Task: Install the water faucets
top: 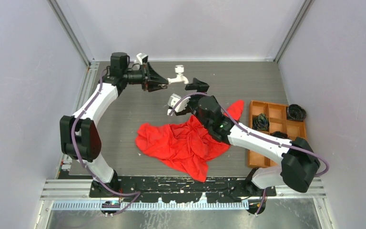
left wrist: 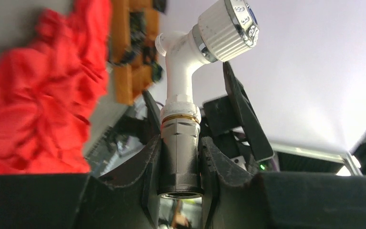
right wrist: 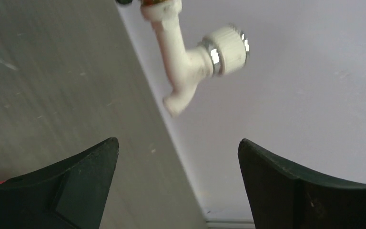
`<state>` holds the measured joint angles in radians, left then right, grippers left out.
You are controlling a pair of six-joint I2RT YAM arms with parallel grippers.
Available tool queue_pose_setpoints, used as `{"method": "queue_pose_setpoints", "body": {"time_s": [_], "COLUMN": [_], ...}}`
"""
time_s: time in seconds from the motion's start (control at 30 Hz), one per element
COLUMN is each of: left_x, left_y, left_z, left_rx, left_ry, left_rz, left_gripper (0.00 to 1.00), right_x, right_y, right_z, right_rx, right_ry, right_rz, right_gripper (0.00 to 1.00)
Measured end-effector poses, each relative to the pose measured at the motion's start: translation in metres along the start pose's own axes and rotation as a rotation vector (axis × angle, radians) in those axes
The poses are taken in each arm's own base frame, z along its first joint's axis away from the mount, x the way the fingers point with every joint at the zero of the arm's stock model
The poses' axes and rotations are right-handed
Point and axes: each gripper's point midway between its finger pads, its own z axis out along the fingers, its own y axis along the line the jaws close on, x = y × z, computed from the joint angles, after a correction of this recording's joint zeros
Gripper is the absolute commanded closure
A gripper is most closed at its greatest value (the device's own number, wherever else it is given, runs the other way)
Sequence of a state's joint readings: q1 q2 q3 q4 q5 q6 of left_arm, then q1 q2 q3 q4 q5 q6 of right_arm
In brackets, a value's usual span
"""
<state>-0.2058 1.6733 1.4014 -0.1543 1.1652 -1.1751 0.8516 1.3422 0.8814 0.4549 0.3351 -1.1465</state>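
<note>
The water faucet (top: 177, 76) is a white plastic tap with a round knob (left wrist: 226, 28), held above the table at the back. Its brassy ring (left wrist: 181, 117) sits at the mouth of a grey metal fitting (left wrist: 180, 157). My left gripper (left wrist: 180, 148) is shut on that fitting, and the tap sticks out past the fingers. In the top view the left gripper (top: 164, 82) points right. My right gripper (top: 195, 86) stands open just right of the tap, apart from it. In the right wrist view the faucet (right wrist: 186, 62) hangs beyond the open right gripper (right wrist: 178, 143), with nothing between the fingers.
A crumpled red cloth (top: 186, 143) lies mid-table under the right arm. An orange compartment tray (top: 271, 106) with black coiled parts stands at the right, and another black coil (top: 295, 112) lies in its back right compartment. Grey walls close in the back and sides.
</note>
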Motion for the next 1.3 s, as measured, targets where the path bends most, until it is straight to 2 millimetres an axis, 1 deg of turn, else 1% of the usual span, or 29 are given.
{"method": "queue_pose_setpoints", "body": {"time_s": [0.03, 0.1, 0.17, 0.23, 0.3, 0.33, 0.4, 0.47, 0.5, 0.57, 0.6, 0.63, 0.67, 0.7, 0.73, 0.83, 0.87, 1.0, 1.1, 1.13, 1.2, 1.27, 1.3], "left_x": [-0.008, -0.030, -0.049, -0.065, -0.077, -0.084, -0.096, -0.106, -0.114, -0.124, -0.130, -0.137, -0.144, -0.155, -0.169, -0.199, -0.204, -0.211, -0.210, -0.208, -0.203, -0.199, -0.194], "left_y": [0.009, 0.034, 0.057, 0.088, 0.119, 0.134, 0.163, 0.186, 0.202, 0.221, 0.230, 0.234, 0.236, 0.236, 0.235, 0.238, 0.240, 0.254, 0.252, 0.246, 0.222, 0.189, 0.166], "left_z": [-0.003, -0.013, -0.022, -0.029, -0.034, -0.033, -0.029, -0.025, -0.022, -0.020, -0.018, -0.019, -0.019, -0.020, -0.022, -0.034, -0.040, -0.066, -0.087, -0.095, -0.111, -0.125, -0.132], "left_rx": [-0.031, -0.108, -0.169, -0.226, -0.271, -0.293, -0.333, -0.362, -0.383, -0.408, -0.419, -0.422, -0.425, -0.424, -0.423, -0.440, -0.453, -0.520, -0.578, -0.602, -0.643, -0.656, -0.659], "left_ry": [-0.034, -0.122, -0.196, -0.265, -0.311, -0.324, -0.339, -0.341, -0.346, -0.357, -0.362, -0.369, -0.380, -0.396, -0.419, -0.484, -0.505, -0.563, -0.592, -0.604, -0.631, -0.664, -0.682], "left_rz": [0.002, 0.015, 0.019, 0.011, -0.016, -0.027, -0.043, -0.071, -0.083, -0.099, -0.107, -0.108, -0.104, -0.094, -0.082, -0.069, -0.073, -0.107, -0.114, -0.101, -0.048, 0.024, 0.077], "left_gripper": [1.00, 1.00, 1.00, 1.00, 1.00, 1.00, 1.00, 1.00, 0.98, 0.87, 0.78, 0.68, 0.53, 0.12, 0.01, 0.01, 0.01, 0.01, 0.01, 0.01, 0.01, 0.01, 0.01], "right_x": [0.006, 0.022, 0.039, 0.058, 0.075, 0.080, 0.091, 0.100, 0.106, 0.114, 0.118, 0.120, 0.120, 0.120, 0.120, 0.120, 0.120, 0.123, 0.130, 0.133, 0.142, 0.146, 0.148], "right_y": [0.009, 0.030, 0.045, 0.058, 0.066, 0.067, 0.065, 0.063, 0.062, 0.063, 0.063, 0.062, 0.060, 0.057, 0.056, 0.059, 0.060, 0.061, 0.053, 0.051, 0.043, 0.034, 0.028], "right_z": [-0.002, -0.008, -0.013, -0.021, -0.030, -0.033, -0.040, -0.045, -0.048, -0.052, -0.055, -0.056, -0.057, -0.057, -0.058, -0.060, -0.061, -0.070, -0.076, -0.078, -0.079, -0.078, -0.076], "right_rx": [-0.042, -0.126, -0.181, -0.219, -0.235, -0.236, -0.217, -0.183, -0.165, -0.146, -0.139, -0.130, -0.122, -0.113, -0.105, -0.102, -0.105, -0.091, -0.044, -0.031, -0.019, -0.008, 0.002], "right_ry": [0.026, 0.093, 0.163, 0.246, 0.320, 0.343, 0.396, 0.440, 0.468, 0.520, 0.549, 0.572, 0.586, 0.594, 0.600, 0.618, 0.626, 0.659, 0.687, 0.701, 0.723, 0.725, 0.719], "right_rz": [0.030, 0.110, 0.184, 0.275, 0.359, 0.391, 0.473, 0.547, 0.583, 0.644, 0.677, 0.710, 0.739, 0.766, 0.788, 0.833, 0.839, 0.871, 0.937, 0.957, 1.049, 1.122, 1.169], "right_gripper": [0.00, 0.00, 0.00, 0.00, 0.00, 0.00, 0.00, 0.00, 0.00, 0.00, 0.00, 0.00, 0.00, 0.00, 0.00, 0.00, 0.00, 0.00, 0.00, 0.00, 0.00, 0.00, 0.00]}}
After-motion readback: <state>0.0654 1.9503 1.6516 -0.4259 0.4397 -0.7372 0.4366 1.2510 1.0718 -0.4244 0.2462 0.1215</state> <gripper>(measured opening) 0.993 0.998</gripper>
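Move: The left hand holds the metal tee end of the white faucet, its body about 6 cm to the right and 1 cm forward at hand height. The bare table spot it is going to lies about 17 cm forward, 9 cm left and 22 cm below; the red cloth is some 12 cm back, 13 cm right and equally low. For the right hand, the faucet body is roughly 6 cm left, 3 cm forward and about level. Down, forward and somewhat to the left, the left arm carries the faucet some 22 cm down to the bare table, swinging about 25 degrees counter-clockwise with its fingertips tipping down; it opens wide, lets go of the tee, then backs off left and upward. The right hand, already open and clear, draws away right and about 10 cm down, turning clockwise and tipping its fingers towards the table. ##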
